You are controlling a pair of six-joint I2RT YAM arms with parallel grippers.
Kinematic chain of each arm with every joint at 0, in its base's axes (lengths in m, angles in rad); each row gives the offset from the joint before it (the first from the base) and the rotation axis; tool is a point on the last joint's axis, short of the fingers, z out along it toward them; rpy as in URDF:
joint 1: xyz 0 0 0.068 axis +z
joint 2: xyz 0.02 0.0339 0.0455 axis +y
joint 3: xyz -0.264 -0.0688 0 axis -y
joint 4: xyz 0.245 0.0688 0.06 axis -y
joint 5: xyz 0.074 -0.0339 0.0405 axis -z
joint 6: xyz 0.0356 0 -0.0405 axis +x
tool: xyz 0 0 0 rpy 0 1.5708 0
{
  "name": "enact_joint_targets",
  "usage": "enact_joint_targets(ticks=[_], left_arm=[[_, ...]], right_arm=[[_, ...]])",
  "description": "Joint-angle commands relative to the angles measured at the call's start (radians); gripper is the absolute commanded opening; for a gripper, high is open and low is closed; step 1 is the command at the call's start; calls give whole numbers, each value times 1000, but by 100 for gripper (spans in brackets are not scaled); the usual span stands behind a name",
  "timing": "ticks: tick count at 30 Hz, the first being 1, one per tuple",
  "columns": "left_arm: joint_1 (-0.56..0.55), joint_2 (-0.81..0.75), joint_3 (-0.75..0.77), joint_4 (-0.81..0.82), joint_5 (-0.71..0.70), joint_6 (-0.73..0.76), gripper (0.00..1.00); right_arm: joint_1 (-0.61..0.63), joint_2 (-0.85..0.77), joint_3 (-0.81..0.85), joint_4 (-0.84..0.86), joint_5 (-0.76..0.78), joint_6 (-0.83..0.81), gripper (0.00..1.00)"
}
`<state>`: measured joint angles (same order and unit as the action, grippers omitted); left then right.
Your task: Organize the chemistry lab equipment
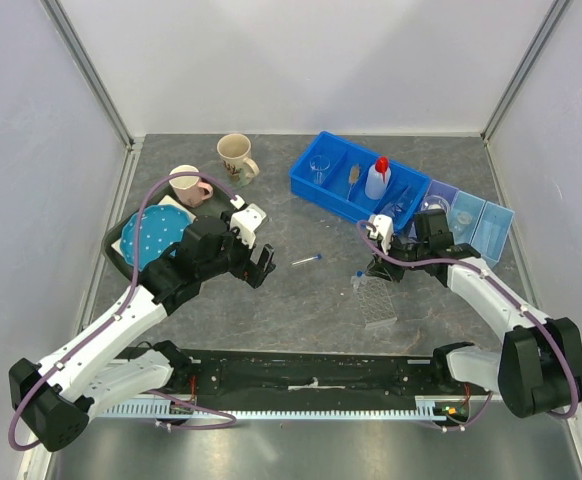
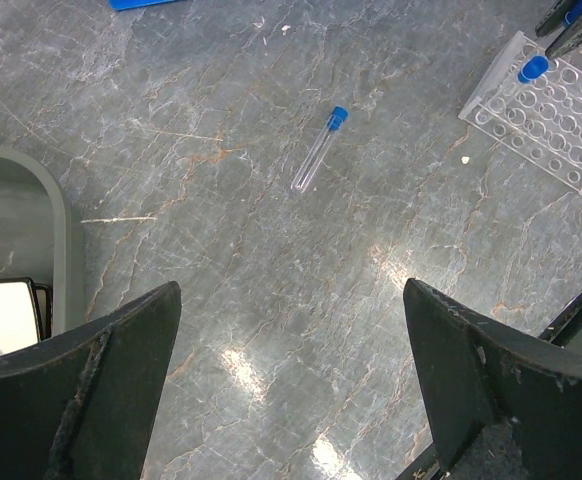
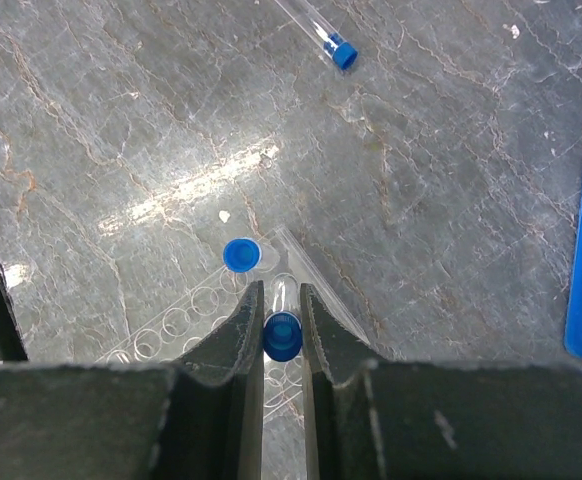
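Observation:
My right gripper (image 3: 281, 292) is shut on a blue-capped tube (image 3: 282, 336), held upright over a corner of the clear tube rack (image 3: 176, 325). Another capped tube (image 3: 241, 254) stands in the rack beside it. A third tube (image 2: 320, 149) lies loose on the grey table between the arms, also seen from above (image 1: 306, 260). My left gripper (image 2: 291, 330) hangs wide open above bare table, nothing between its fingers (image 2: 121, 350), short of that loose tube. The blue bin (image 1: 336, 190) holds a squeeze bottle (image 1: 377, 178), a beaker (image 1: 319, 168) and a thin brush (image 1: 354, 178).
A beige mug (image 1: 236, 158) and a pink mug (image 1: 188, 185) stand at the back left. The blue dotted plate (image 1: 158, 235) sits on a tray under my left arm. A pale blue divided tray (image 1: 471, 218) lies behind my right arm.

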<state>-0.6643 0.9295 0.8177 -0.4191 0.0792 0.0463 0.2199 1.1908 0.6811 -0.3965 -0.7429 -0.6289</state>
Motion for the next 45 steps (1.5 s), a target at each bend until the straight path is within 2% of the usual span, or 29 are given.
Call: enact_joint_targets(ticks=[1, 9, 15, 18, 21, 22, 25, 29, 32, 37, 41, 43, 45], left_arm=[[-1, 3, 0, 19, -12, 38, 98], [-1, 8, -2, 17, -12, 35, 99], [-1, 20, -3, 19, -13, 33, 98], [-1, 25, -3, 19, -7, 30, 99], [-1, 31, -6, 26, 11, 24, 100], [-1, 32, -6, 28, 16, 23, 100], [0, 51, -12, 42, 65, 10, 100], [2, 118, 1, 43, 170, 23, 98], [0, 216, 38, 39, 255, 24, 93], [0, 428, 193, -32, 314, 14, 87], [0, 690, 375, -133, 275, 39, 77], [0, 767, 467, -165, 242, 68, 75], [-1, 870, 543, -205, 193, 87, 68]], right_arm=[[4, 19, 3, 30, 0, 1, 14], [15, 76, 11, 30, -18, 1, 21], [32, 95, 24, 24, -7, 3, 30], [32, 83, 41, 2, -16, 3, 37], [29, 47, 72, -46, -21, -15, 50], [24, 35, 77, -63, -26, -43, 61], [-5, -23, 92, -125, -38, -84, 70], [-48, -97, 98, -171, -68, -126, 75], [-68, -146, 100, -185, -84, -127, 76], [-97, -195, 107, -202, -87, -124, 80], [-116, -197, 132, -215, -90, -104, 82], [-119, -198, 135, -223, -96, -101, 82], [-126, -201, 138, -231, -104, -101, 83]])
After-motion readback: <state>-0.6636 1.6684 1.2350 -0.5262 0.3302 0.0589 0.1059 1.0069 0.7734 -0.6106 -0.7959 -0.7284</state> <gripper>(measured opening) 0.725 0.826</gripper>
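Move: The right hand, gripping a tube by its blue cap, has the rack hole almost straight beneath, about 1 cm back and 5 below. The cap of the already racked tube sits some 2 cm back, 3 left and 3 lower; the loose tube is about 5 ahead, 15 left, 9 below. From the left hand, empty and open, the loose tube is roughly 9 cm ahead, 10 right, 18 below; the rack is level with it, 26 right and 16 below. Down about 2.5 cm goes the right hand with its capped tube, into the rack; there its fingers open wide, let go of the cap and lift away some 8 cm, drifting about 3 cm right. The left hand meanwhile sinks and swings right, about 9 cm each, then reaches forward towards the loose tube, its fingers tipping down some 25 degrees and closing partway, still clear of it. ##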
